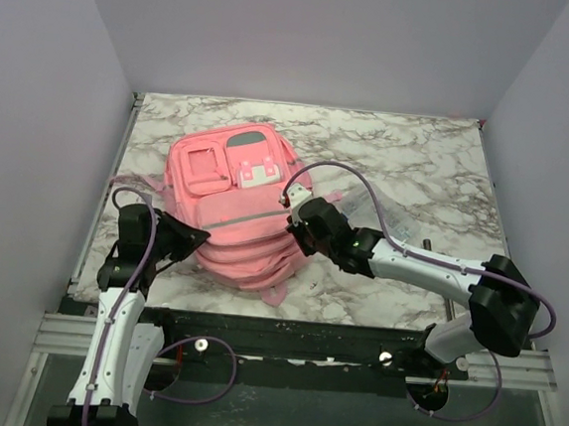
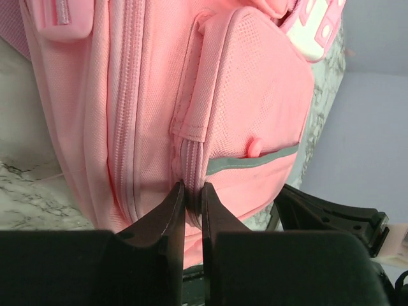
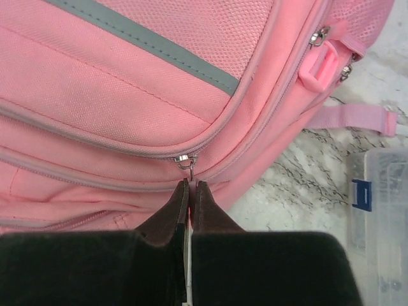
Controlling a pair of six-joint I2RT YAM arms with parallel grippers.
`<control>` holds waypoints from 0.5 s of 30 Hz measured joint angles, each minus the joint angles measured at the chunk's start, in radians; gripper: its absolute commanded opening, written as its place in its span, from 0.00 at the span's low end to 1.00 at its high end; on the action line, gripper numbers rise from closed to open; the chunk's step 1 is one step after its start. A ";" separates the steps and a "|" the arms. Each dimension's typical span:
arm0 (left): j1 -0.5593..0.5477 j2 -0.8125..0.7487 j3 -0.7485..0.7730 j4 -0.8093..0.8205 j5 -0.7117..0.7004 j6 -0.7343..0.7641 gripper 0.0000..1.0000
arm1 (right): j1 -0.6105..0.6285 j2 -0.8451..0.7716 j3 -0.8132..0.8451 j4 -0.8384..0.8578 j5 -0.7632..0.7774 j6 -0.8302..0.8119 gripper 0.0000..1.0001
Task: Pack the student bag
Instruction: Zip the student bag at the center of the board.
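The student bag (image 1: 227, 208), a soft pink backpack with grey trim and a white patch, lies flat on the marble table (image 1: 390, 143). My left gripper (image 1: 198, 238) is at the bag's near left edge. In the left wrist view it (image 2: 193, 191) is shut on a raised zipper seam of the bag (image 2: 255, 108). My right gripper (image 1: 294, 232) is at the bag's right side. In the right wrist view it (image 3: 192, 186) is shut on the pull tab hanging from a metal zipper slider (image 3: 184, 159) on the bag (image 3: 127, 95).
A clear plastic box (image 3: 377, 217) with a blue latch lies on the marble right of the bag, seen also from above as a clear box (image 1: 403, 223). A pink strap (image 3: 357, 118) trails toward it. Walls stand on three sides of the table.
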 measured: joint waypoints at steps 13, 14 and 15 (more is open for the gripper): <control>0.006 0.016 0.053 0.006 0.120 0.076 0.64 | -0.023 -0.027 -0.031 0.072 -0.279 -0.034 0.01; -0.010 0.014 0.035 0.022 0.123 0.036 0.64 | -0.024 -0.027 -0.031 0.074 -0.291 -0.034 0.01; -0.033 0.012 0.013 0.038 0.127 0.000 0.64 | -0.024 -0.027 -0.031 0.077 -0.302 -0.034 0.01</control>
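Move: The left fingers already pinch the bag's edge piping, right at the hand point; the grey stripe's middle is about 11 cm right of it and 6 cm farther out. The right fingers already hold the zipper pull, some 27 cm to the left hand's right and 2 cm nearer the base. From the right hand, that stripe lies about 16 cm left and 8 cm ahead, and the clear plastic case some 18 cm right, 13 cm ahead and 10 cm lower. Lift the left gripper about 2.5 cm while opening it wide to let go of the bag's edge piping, then swing it some 3 cm to the right and start down again, fingers open. Meanwhile keep the right pinch on the zipper pull and ease it about 3 cm left and 3 cm back along the bag's front, turning mainly counter-clockwise by some 15 degrees. ##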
